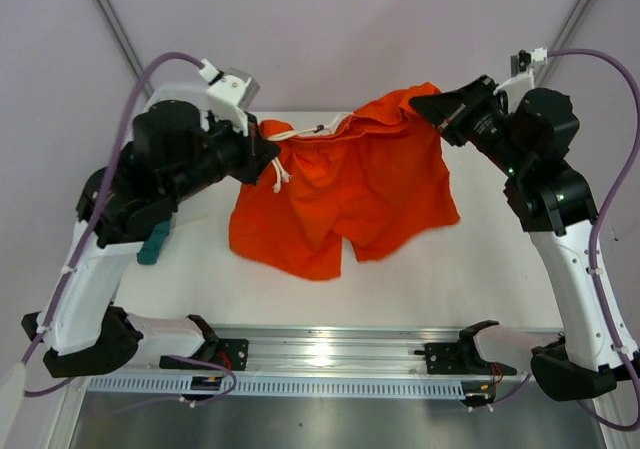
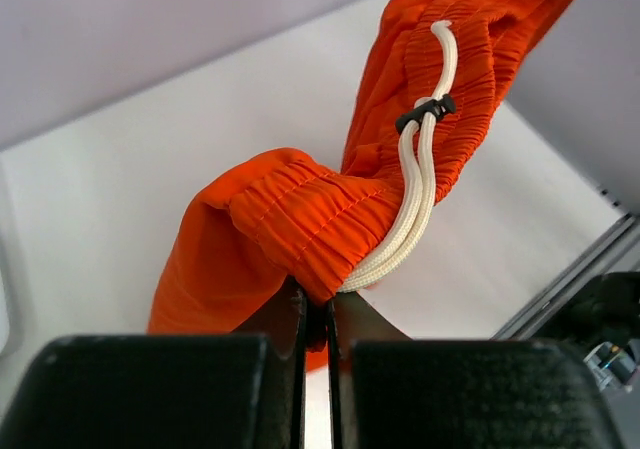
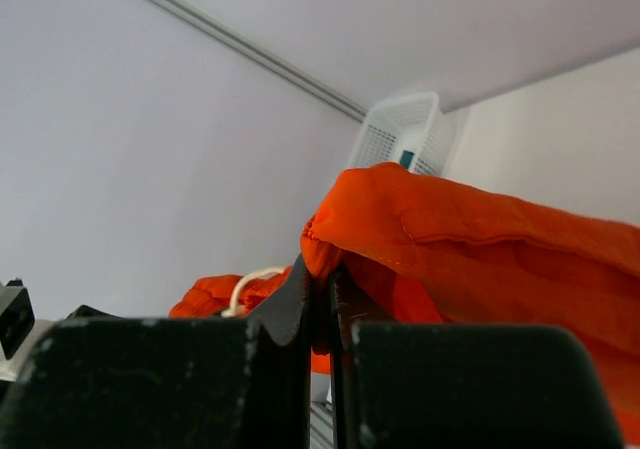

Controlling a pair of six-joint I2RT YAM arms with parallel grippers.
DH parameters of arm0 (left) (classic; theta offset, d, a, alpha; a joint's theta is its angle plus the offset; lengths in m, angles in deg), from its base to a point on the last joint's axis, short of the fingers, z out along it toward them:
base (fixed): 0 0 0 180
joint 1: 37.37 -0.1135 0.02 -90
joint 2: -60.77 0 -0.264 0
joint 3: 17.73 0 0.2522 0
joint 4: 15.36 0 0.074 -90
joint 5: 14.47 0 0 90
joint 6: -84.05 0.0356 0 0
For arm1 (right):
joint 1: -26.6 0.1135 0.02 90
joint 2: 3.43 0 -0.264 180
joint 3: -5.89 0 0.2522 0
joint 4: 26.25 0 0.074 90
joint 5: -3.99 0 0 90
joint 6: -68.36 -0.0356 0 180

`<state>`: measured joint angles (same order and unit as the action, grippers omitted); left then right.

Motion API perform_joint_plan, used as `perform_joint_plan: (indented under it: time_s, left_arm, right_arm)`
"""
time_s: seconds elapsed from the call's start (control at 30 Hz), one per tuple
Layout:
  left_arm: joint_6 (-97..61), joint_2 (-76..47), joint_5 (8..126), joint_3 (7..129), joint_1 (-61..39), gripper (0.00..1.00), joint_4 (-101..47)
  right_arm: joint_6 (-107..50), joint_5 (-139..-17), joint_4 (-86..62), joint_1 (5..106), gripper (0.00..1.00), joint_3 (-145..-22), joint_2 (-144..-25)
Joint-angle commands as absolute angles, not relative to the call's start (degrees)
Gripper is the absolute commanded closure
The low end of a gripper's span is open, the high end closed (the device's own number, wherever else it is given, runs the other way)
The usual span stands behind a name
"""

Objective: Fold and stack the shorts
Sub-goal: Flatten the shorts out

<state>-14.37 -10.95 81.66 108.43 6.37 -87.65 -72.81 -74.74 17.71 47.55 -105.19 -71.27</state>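
Note:
The bright orange shorts [image 1: 345, 184] hang spread above the white table, stretched between both arms by the waistband. My left gripper [image 1: 268, 154] is shut on the waistband's left end [image 2: 300, 219], beside the white drawstring [image 2: 415, 199] and its black toggle. The right gripper [image 1: 422, 109] is shut on the waistband's right corner [image 3: 480, 239]. In each wrist view, orange fabric is pinched between the closed fingers, at the left gripper [image 2: 318, 294] and at the right gripper [image 3: 322, 274]. The leg hems hang towards the table. A small patch of dark teal shorts [image 1: 153, 244] shows under my left arm.
A white mesh basket [image 3: 400, 134] stands at the table's far left, mostly hidden behind my left arm in the top view, with something teal [image 3: 407, 158] inside. A metal rail [image 1: 330, 354] with the arm mounts runs along the near edge.

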Motion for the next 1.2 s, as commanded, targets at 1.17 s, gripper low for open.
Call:
perform_joint_plan:
  time_s: [1.17]
  left_arm:
    - [-20.4, -25.1, 67.7, 86.2, -6.5, 1.0, -70.3]
  right_arm:
    - [-83.6, -76.9, 2.6, 39.6, 1.0, -74.8, -64.9]
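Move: Both hands already hold the shorts by the waistband, high over the table. The hanging shorts' middle lies about 12 cm right of the left hand, 3 cm back and 18 below, and about 10 cm left of the right hand, 9 cm back and 23 below. From the left hand, the basket is some 35 cm ahead, 34 left, and the green garment some 15 ahead, 33 left, both roughly 43 below. Both hands, still pinching the waistband, swing back and up 15-20 cm, then whip forward and down about 25 cm. ##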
